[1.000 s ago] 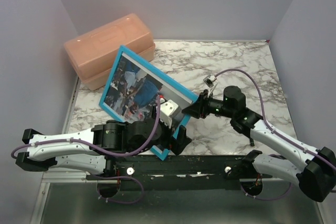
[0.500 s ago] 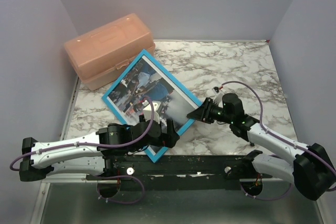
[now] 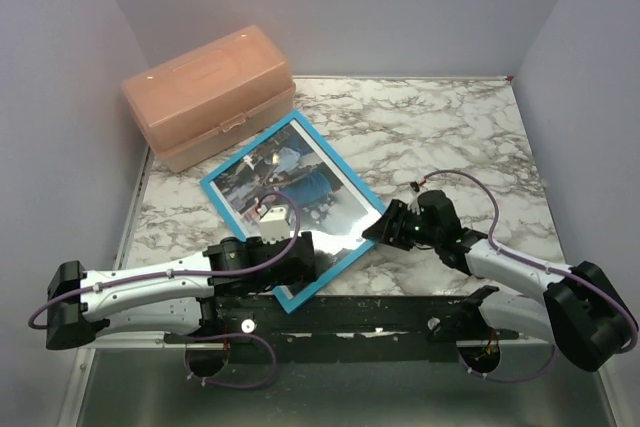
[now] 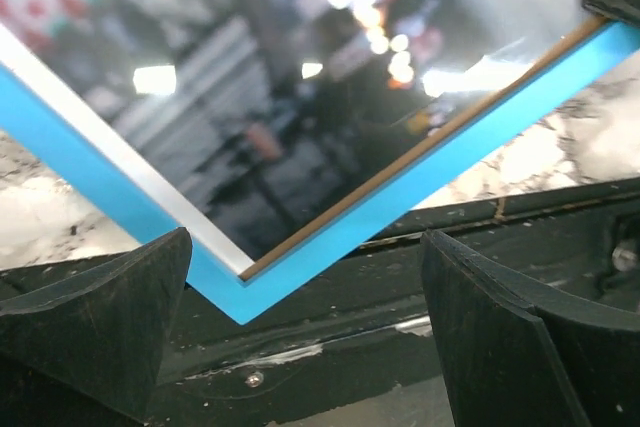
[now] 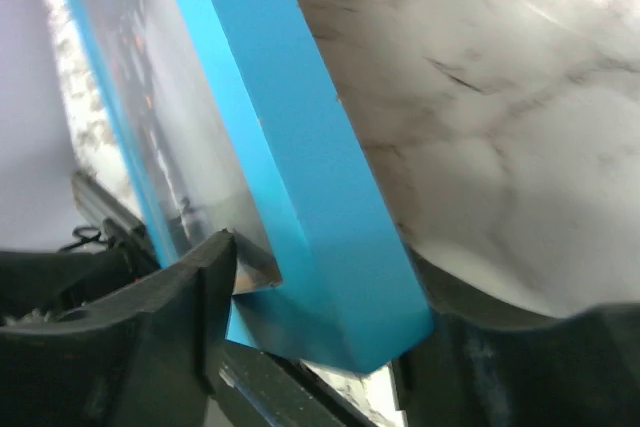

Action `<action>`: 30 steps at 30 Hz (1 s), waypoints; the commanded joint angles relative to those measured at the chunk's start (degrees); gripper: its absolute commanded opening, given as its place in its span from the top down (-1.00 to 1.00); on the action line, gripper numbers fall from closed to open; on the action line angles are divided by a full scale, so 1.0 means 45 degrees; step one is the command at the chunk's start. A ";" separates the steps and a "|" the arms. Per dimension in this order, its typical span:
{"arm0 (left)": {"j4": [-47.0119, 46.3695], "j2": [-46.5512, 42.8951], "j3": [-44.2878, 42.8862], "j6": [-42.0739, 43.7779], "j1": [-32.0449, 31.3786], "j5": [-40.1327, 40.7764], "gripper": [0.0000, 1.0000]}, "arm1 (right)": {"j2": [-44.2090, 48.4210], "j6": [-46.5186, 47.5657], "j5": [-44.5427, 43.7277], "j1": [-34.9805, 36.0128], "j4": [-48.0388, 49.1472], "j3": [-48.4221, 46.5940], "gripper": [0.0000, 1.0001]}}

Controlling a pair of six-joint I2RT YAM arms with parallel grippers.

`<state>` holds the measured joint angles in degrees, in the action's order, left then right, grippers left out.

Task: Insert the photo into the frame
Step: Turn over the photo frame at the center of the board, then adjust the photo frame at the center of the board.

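The frame lies blue face up on the marble table, one corner over the near edge. The photo shows inside it as a colour street scene. My left gripper hovers open above the frame's near corner. In the left wrist view that corner of the frame and the glossy photo lie between the wide-apart fingers of the left gripper, untouched. My right gripper sits at the right corner. In the right wrist view the blue frame stands between the parted jaws of the right gripper.
A peach plastic box stands at the back left, close to the frame's far corner. The black mounting rail runs along the near table edge under the frame's near corner. Grey walls close in the left, back and right sides.
The frame has come down from a raised tilt to lie nearly flat on the table. Both arms have dropped lower with it. The right jaws have widened around the frame's corner.
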<state>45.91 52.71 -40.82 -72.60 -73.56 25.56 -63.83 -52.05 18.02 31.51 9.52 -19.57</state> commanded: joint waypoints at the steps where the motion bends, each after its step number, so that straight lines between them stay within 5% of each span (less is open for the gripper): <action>1: 0.1016 0.0899 -0.0343 -0.0663 0.0255 0.0107 -0.97 | -0.0744 0.2499 -0.2337 -0.0029 -0.1839 0.0268 -0.40; 4: 0.1130 0.1184 -0.0262 -0.0703 0.0522 -0.0179 -0.97 | -0.1059 0.2462 -0.2315 -0.0034 -0.2096 -0.0191 -0.83; 9: 0.0873 0.0856 0.0174 -0.0461 0.1096 -0.0500 -0.97 | -0.1094 0.2471 -0.2596 -0.0039 -0.3423 -0.0903 -0.99; 18: 0.0010 -0.1185 0.1983 0.0555 0.3379 -0.1655 -0.97 | -0.0363 0.2361 -0.5374 -0.0019 -0.5829 -0.2585 -1.00; 24: -0.1480 -0.2604 0.3607 0.1355 0.5603 -0.3443 -0.97 | -0.3821 0.3501 -0.5985 -0.0170 -0.7724 -0.5499 -1.00; 30: -0.3234 -0.2795 0.4652 0.2194 0.7745 -0.5482 -0.97 | -0.6760 0.3878 -0.4359 -0.0185 -0.6874 -0.7152 -1.00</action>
<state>39.11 40.23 -21.85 -66.72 -43.75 10.02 -89.03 -36.91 -4.86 30.89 -19.88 -48.77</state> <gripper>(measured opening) 0.984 0.998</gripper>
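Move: The photo frame lies face up, its right corner still raised in the right fingers; its middle is about 17 cm left and 4 cm ahead of that hand, some 3 cm lower. From the left hand the frame's middle is roughly 12 cm ahead, 4 cm left and 9 cm below. The peach case stands about 36 cm ahead of the left hand, 24 cm to its left and 4 cm lower. Right fingers release the frame's corner, then go about 9 cm forward-right; open left hand shifts left and down. ##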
